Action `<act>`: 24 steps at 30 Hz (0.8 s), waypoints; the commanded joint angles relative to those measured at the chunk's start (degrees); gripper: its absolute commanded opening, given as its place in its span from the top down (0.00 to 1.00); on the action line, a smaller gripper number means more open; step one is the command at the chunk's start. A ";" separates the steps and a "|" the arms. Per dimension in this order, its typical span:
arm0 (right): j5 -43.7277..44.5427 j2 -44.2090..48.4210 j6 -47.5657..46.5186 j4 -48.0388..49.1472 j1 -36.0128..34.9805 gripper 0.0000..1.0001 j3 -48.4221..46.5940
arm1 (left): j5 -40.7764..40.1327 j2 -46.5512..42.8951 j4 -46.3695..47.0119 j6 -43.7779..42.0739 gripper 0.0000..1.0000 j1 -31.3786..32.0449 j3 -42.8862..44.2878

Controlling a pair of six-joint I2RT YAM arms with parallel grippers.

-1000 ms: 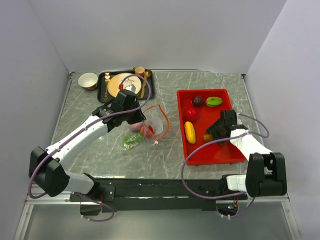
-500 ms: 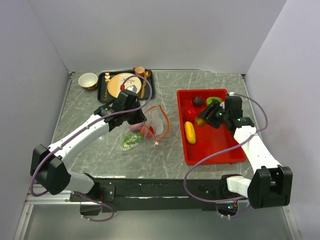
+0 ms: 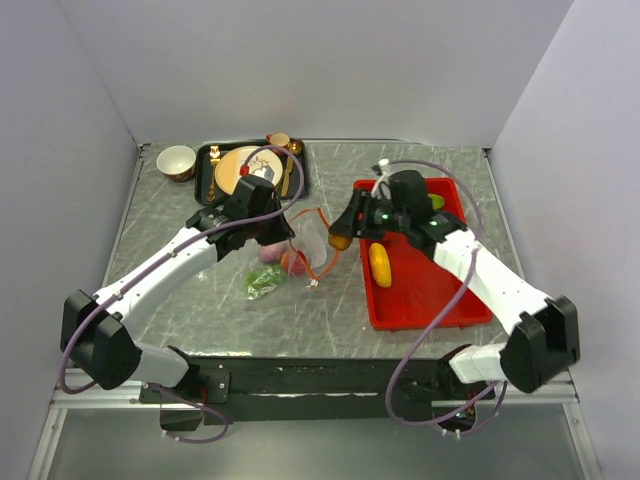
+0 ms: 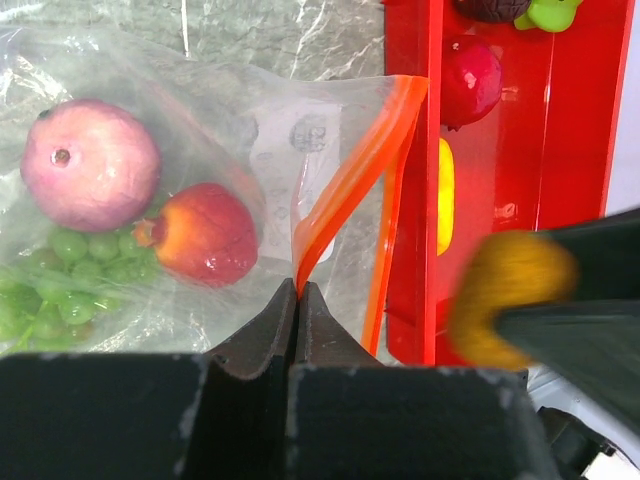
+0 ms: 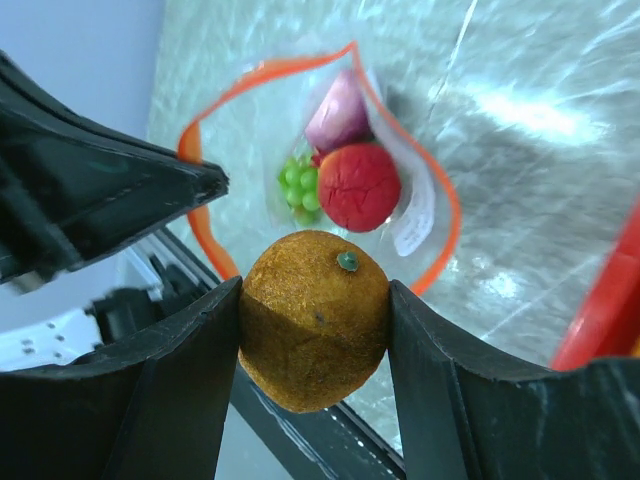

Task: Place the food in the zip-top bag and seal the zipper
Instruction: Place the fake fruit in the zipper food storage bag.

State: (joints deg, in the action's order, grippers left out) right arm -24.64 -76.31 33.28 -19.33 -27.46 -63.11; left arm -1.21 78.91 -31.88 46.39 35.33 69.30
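Note:
The clear zip-top bag [image 3: 313,243] lies on the table, its mouth held up and open. My left gripper [image 4: 298,290] is shut on the orange-red zipper [image 4: 345,190] at the rim. Inside the bag are a pink-purple piece [image 4: 90,165], a red round one [image 4: 205,232] and green grapes [image 4: 60,270]. My right gripper [image 5: 314,290] is shut on a brownish-orange fruit [image 5: 313,320] and hangs just above the bag's open mouth [image 3: 341,239]. A yellow oblong piece [image 3: 380,264], a red round one [image 4: 470,80] and a green piece [image 3: 437,202] lie in the red tray [image 3: 430,290].
A black tray [image 3: 205,160] at the back left carries a cream plate [image 3: 240,170], a cup [image 3: 279,141] and gold cutlery. A small bowl [image 3: 177,160] stands to its left. Grey walls close in the table on three sides.
My right arm has lifted the brownish-orange fruit out of the red tray and swung left to the bag's mouth. The left arm and the bag have stayed put.

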 commanded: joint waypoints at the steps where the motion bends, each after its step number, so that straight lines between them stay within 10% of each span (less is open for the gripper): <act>1: 1.78 -4.62 -3.74 -1.41 -4.79 0.71 -5.44 | 0.77 -1.22 1.29 0.72 0.99 0.18 2.60; 12: 9.43 -14.73 -6.47 -7.99 -11.12 0.71 -15.37 | -1.50 -3.50 -0.72 0.10 0.99 0.18 2.60; 19: 14.18 -16.06 -7.17 -10.02 -12.53 0.16 -17.57 | -3.71 -7.37 -1.70 0.54 0.99 0.18 1.28; 24: 18.31 -12.03 -5.34 -9.41 -11.74 0.00 -15.38 | -4.58 -7.72 -2.22 0.19 0.99 0.09 1.28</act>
State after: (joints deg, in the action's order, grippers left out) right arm -11.27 -92.66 27.18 -28.99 -39.72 -77.93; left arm -4.19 72.55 -34.28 46.37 35.33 69.45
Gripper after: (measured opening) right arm 0.991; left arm 0.021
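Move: The middle of the bag's open mouth, where the mango held in the right gripper is going, is about 7 cm to that hand's left, level with it fore and aft, and some 8 cm below. Already in the bag, the red fruit lies roughly 12 cm left, 1 cm back; the pink fruit 18 cm left, 3 cm ahead; both about 17 cm down. From the left gripper, pinching the rim, the mouth's middle is about 7 cm right, 1 cm back and 8 cm down. Carry the mango left about 6.5 cm and down some 4 cm into the bag mouth with the right gripper, tipping its fingers about 15 degrees farther down, then open wide to let the fruit go. Keep the left gripper shut on the orange rim, holding still at first, then lift it about 3 cm with a small drift left. ##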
